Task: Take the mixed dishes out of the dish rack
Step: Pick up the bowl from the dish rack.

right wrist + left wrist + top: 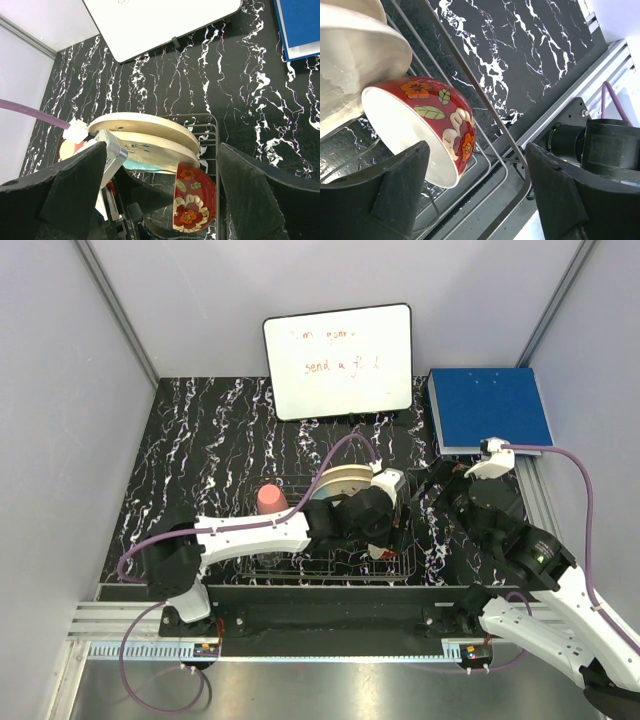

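Note:
The dish rack (330, 565) (212, 127) holds two cream plates on edge, a larger one (145, 127) behind a smaller blue-banded one (150, 150). A red flowered bowl (447, 112) (192, 202), white inside, leans on its side at the rack's right end. A pink cup (272, 498) stands upside down at the rack's left. My left gripper (477, 165) (386, 538) is open astride the bowl's wall, one finger (395, 192) in front of the white inside, the other (555, 200) outside beyond the rack's wire. My right gripper (160, 200) (440, 488) hovers open above the rack's right side, holding nothing.
A whiteboard (338, 360) leans at the back of the black marbled table (200, 440). A blue book (488, 408) lies at the back right. The left arm (250, 532) stretches across the rack's front. An aluminium rail (300, 645) runs along the near edge.

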Robot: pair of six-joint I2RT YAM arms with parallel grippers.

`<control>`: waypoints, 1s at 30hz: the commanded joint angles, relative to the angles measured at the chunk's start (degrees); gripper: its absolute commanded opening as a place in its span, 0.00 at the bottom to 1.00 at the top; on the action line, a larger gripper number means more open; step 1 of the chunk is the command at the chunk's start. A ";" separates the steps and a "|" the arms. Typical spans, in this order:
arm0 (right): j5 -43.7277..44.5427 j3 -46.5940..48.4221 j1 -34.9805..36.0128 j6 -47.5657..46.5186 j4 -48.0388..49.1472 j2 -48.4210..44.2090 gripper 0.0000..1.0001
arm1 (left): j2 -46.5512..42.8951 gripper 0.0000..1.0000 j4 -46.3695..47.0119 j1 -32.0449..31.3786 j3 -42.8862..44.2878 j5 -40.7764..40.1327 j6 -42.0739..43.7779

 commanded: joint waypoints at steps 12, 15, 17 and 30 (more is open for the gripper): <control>0.54 -1.57 0.42 -0.42 3.08 0.14 1.00 | 2.69 0.49 5.92 -0.31 -2.75 4.32 0.01; 0.54 -1.57 0.42 -0.33 3.08 0.23 1.00 | 2.08 0.37 6.18 -0.32 -3.37 4.41 0.45; 0.45 -1.66 0.42 -0.42 3.08 0.32 1.00 | 1.02 0.24 5.83 -0.23 -3.55 4.15 0.98; 0.80 -0.60 0.42 -1.03 3.17 0.32 1.00 | -9.26 0.00 -2.50 -0.23 0.31 0.90 9.32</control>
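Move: The bowl lies on its side in the rack, its middle about 4 cm ahead of the left hand, 1 cm to its left and 6 cm below. The front plate stands some 11 cm ahead and 9 cm left of that hand, about 3 cm lower. The rack's right edge runs 4 cm to the hand's right, 4 cm ahead and 7 below. From the right hand the bowl is about 6 cm left, 3 back and 21 below. Bring the open left gripper down about 4 cm, easing back a little, onto the bowl's near rim, and close the fingers to pinch the thin wall. Once shut, draw the rim up some 3.5 cm and about 1 cm farther back, letting the hand turn a few degrees clockwise. ##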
